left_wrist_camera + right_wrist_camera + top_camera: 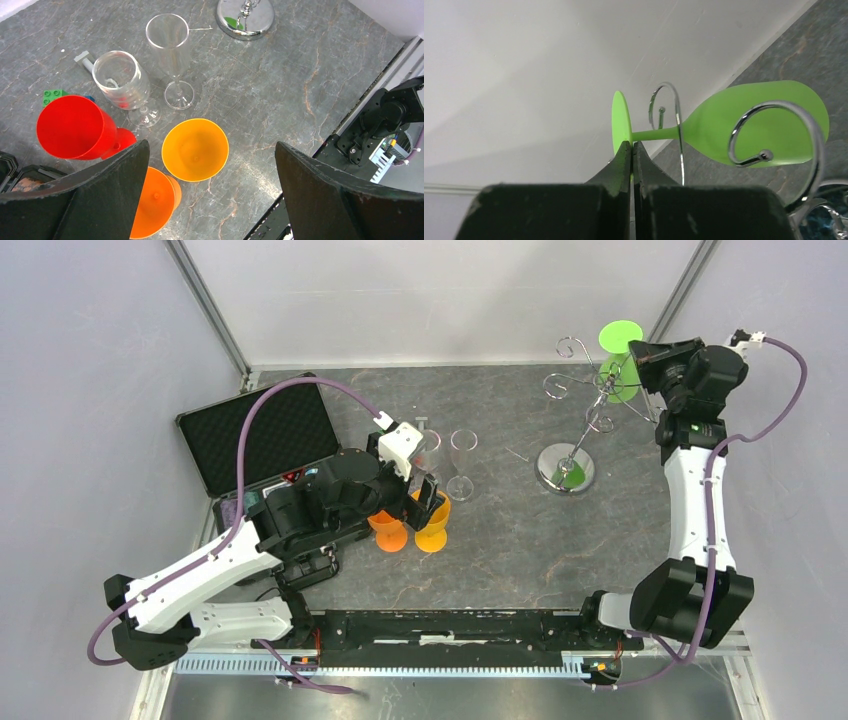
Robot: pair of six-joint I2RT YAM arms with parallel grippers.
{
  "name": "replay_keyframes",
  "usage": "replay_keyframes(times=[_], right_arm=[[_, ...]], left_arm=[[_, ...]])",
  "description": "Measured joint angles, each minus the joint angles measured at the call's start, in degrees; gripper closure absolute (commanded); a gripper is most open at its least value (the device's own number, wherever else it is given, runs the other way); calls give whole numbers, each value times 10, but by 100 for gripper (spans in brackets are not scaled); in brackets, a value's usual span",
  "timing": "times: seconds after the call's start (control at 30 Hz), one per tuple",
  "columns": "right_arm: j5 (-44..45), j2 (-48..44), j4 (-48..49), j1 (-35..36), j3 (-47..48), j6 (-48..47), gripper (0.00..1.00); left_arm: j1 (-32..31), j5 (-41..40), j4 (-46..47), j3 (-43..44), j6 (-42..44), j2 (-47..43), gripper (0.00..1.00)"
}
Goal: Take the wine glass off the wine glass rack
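The green wine glass [714, 135] hangs upside down at a curled arm [678, 115] of the wine glass rack [565, 468], at the far right of the table. Its stem crosses that wire loop, and a second spiral [819, 137] passes in front of the bowl. My right gripper [632, 145] is shut on the edge of the glass's round foot [620, 117]. In the top view the glass [620, 337] sits just left of the right gripper [645, 355]. My left gripper [211, 145] is open and holds nothing, above the orange glasses.
Under the left gripper stand a yellow-orange glass [195, 150], an orange glass [152, 200] and a red one [75, 127], with a clear stemmed glass [120, 80] and a clear flute [167, 32] behind. An open black case [260, 435] lies at left. Walls enclose the table.
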Motion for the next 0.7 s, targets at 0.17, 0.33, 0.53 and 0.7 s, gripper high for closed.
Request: replay_keyframes(times=[0.17, 0.33, 0.53, 0.7], right_arm=[[-41, 0, 25, 3, -1, 33, 100], [-75, 5, 63, 9, -9, 61, 100], [-98, 25, 120, 11, -16, 86, 100], [-115, 39, 211, 11, -38, 109, 100]], left_arm=[[0, 0, 0, 0, 0, 0, 0], [0, 0, 1, 0, -1, 0, 0], [0, 0, 1, 0, -3, 1, 0], [0, 0, 1, 0, -4, 2, 0]])
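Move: Just below the right fingertips, which still hold its foot, the green wine glass hangs upside down, its middle about 8 cm lower and 2 cm ahead. The rack's centre is roughly 6 cm back, 5 cm left and 7 cm below that hand; an empty rack hook curls about 9 cm to its left, 2 cm ahead and 6 cm lower. From the idle left hand the green glass lies some 27 cm ahead, 35 cm right, at about its height. Swinging the green glass left and up, the right hand keeps its pinch on the foot's rim and travels about 4 cm left and 3 cm up, easing forward only late. It carries the stem away from the hook beside it, towards the empty hook on the left, while the hand turns some 15 degrees counter-clockwise and its fingertips tip up. ##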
